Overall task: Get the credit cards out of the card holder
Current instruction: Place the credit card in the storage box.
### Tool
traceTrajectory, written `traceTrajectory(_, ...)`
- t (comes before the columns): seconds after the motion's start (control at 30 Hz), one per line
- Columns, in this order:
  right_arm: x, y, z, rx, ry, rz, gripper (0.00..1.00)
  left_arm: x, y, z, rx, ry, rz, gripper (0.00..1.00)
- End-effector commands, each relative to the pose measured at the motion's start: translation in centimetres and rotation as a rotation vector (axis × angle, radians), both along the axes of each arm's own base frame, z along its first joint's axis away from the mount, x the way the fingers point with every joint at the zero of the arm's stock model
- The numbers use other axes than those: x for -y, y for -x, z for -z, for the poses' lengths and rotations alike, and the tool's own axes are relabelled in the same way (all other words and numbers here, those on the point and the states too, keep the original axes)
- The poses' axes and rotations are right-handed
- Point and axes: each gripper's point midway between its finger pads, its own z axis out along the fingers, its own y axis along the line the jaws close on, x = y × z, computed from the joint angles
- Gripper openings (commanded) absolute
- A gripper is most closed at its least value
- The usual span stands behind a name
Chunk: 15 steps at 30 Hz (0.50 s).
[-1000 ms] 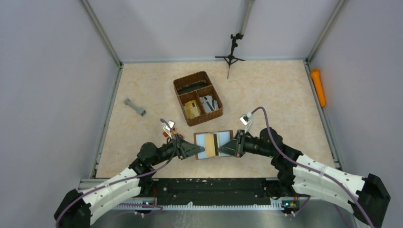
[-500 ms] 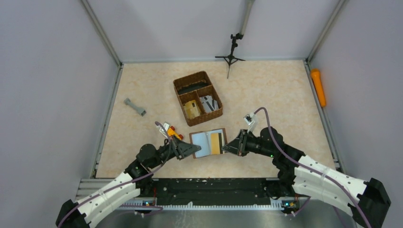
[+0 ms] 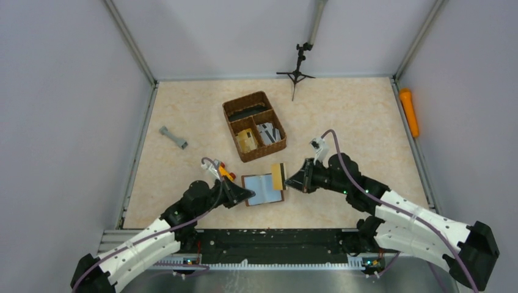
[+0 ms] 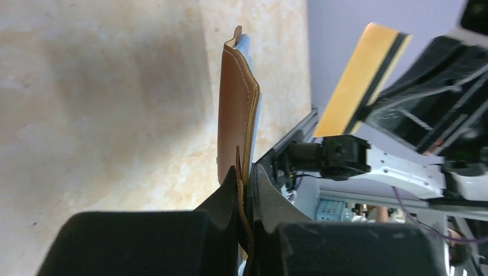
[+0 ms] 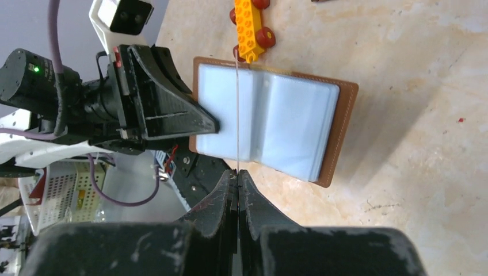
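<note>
The card holder (image 3: 264, 189) is held open above the table's front, its pale grey-blue inside facing up. My left gripper (image 3: 247, 194) is shut on its left edge; in the left wrist view the brown leather (image 4: 236, 109) stands edge-on between the fingers (image 4: 246, 172). My right gripper (image 3: 291, 179) is shut on one credit card (image 3: 278, 175), tan with a dark stripe, held clear of the holder at its right end. That card (image 4: 359, 80) shows in the left wrist view. In the right wrist view the card (image 5: 236, 109) is a thin line above the open holder (image 5: 288, 126).
A brown woven basket (image 3: 246, 97) with cards in its compartments stands just beyond the holder. A yellow toy with red wheels (image 3: 223, 172) sits by the left gripper. A grey dumbbell-shaped piece (image 3: 173, 138) lies left; an orange object (image 3: 409, 112) lies along the right wall. A small tripod (image 3: 296, 70) stands at the back.
The right gripper has pulled the striped card out of the holder. The holder and left gripper have shifted slightly left.
</note>
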Motion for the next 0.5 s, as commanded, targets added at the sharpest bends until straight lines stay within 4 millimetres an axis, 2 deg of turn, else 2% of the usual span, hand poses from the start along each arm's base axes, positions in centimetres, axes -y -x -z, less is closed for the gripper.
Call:
traceTrajectory(0.0,-1.0,-2.2,-2.4,0.088,0.031,-0.001,0.00,0.0,-0.6,-0.3,0.034,-0.099,0.012,0.00)
traceTrajectory(0.2,-3.7,-5.5,-2.9,0.121,0.100,-0.013,0.00,-0.9,-0.3,2.2,0.004,-0.283,0.053,0.00)
traceTrajectory(0.33,-6.2,-8.4,-3.8,0.144,0.132,-0.037,0.00,-1.2,-0.3,2.6,0.020,-0.346,0.080,0.00)
traceTrajectory(0.47,-8.2,-11.9,-3.0,0.126,0.166,-0.056,0.00,-1.8,-0.2,2.7,0.029,-0.418,0.096,0.00)
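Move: The right hand holds the gold credit card; the storage box's gold-card compartment lies some 13 cm ahead and 13 cm left of it, about 13 cm below. The silver-card compartment is roughly 15 cm ahead and 6 cm left at that level. The card holder's middle sits 7 cm left, 2 cm back, 5 cm lower. From the left hand, which grips the holder, the gold-card compartment is about 17 cm ahead, 1 cm left, 9 cm down. Right carries the pinched card about 10 cm forward-left towards the gold-card compartment; left lowers its holder 4 cm, rolling. ##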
